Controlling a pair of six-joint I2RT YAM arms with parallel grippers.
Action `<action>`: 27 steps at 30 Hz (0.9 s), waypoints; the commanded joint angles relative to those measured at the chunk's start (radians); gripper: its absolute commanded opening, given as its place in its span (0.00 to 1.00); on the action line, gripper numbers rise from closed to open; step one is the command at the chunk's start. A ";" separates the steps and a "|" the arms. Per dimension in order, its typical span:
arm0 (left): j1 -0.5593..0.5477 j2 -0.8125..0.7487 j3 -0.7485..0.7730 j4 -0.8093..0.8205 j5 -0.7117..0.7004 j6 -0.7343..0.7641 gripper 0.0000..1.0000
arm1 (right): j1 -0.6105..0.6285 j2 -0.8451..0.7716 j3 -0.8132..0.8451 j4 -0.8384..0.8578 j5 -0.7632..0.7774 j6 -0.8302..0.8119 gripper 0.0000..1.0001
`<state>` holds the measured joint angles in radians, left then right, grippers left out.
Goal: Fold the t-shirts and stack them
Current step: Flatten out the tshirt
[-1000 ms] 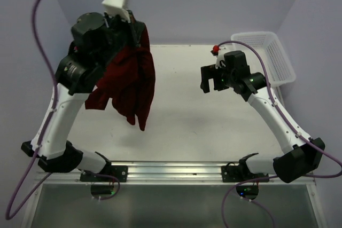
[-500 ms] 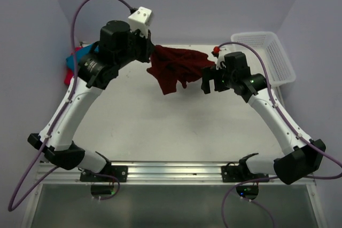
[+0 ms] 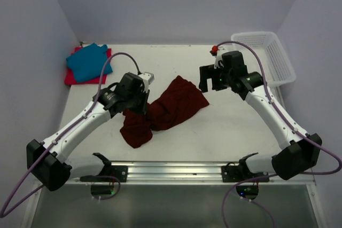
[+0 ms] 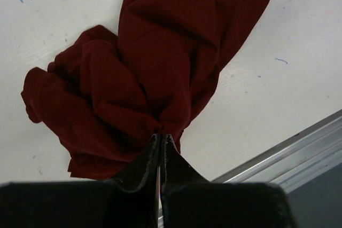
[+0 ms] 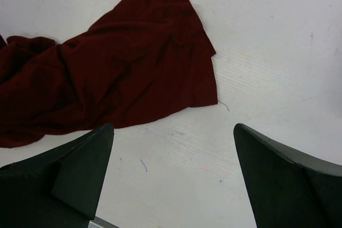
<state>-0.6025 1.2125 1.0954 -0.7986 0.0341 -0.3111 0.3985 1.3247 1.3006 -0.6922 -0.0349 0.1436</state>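
Observation:
The dark maroon t-shirt lies crumpled on the table's middle, stretching from front left toward back right. My left gripper is well above its left part, shut on a bunched fold. In the left wrist view the closed fingertips pinch the maroon cloth. My right gripper hovers open beyond the shirt's right corner; in the right wrist view it is empty, and the shirt's edge lies just ahead of it. A teal blue t-shirt lies folded on a red-pink one at the back left.
A white mesh basket stands at the back right corner. A metal rail runs along the table's near edge between the arm bases. Bare white tabletop lies to the front right of the maroon shirt.
My left arm swung down from high at the back, carrying the maroon t-shirt, which now lies on the table. The right arm barely moved.

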 commanded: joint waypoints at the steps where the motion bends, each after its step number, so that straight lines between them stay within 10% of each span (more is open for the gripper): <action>1: 0.000 -0.056 0.027 0.088 0.003 -0.049 0.00 | 0.013 0.040 -0.020 0.106 -0.111 0.059 0.99; 12: 0.000 -0.057 0.100 0.079 -0.100 -0.046 0.00 | 0.103 0.209 -0.135 0.195 -0.171 0.125 0.99; 21: 0.000 -0.106 0.104 0.047 -0.137 -0.054 0.00 | 0.097 0.287 -0.156 0.137 0.269 0.243 0.98; 27: 0.000 -0.123 0.097 0.039 -0.140 -0.062 0.00 | 0.073 0.380 -0.123 0.143 0.296 0.280 0.95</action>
<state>-0.6025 1.1202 1.1549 -0.7761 -0.0841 -0.3565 0.4808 1.6695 1.1435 -0.5552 0.1783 0.3725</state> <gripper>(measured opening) 0.009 0.959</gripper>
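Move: The t-shirt's near right corner lies almost straight below the open right hand, about 20 cm down. From there the shirt's far corner is some 14 cm farther out and 13 cm to the left, and the middle of the white bin about 22 cm farther out and 25 cm to the right. From the left hand, which already pinches the shirt's gathered end, the near right corner lies about 9 cm ahead, 25 cm right and 14 cm down. Open right hand sinks about 16 cm, bowing left, towards shirt's right corner; left lifts its pinch 5 cm. ##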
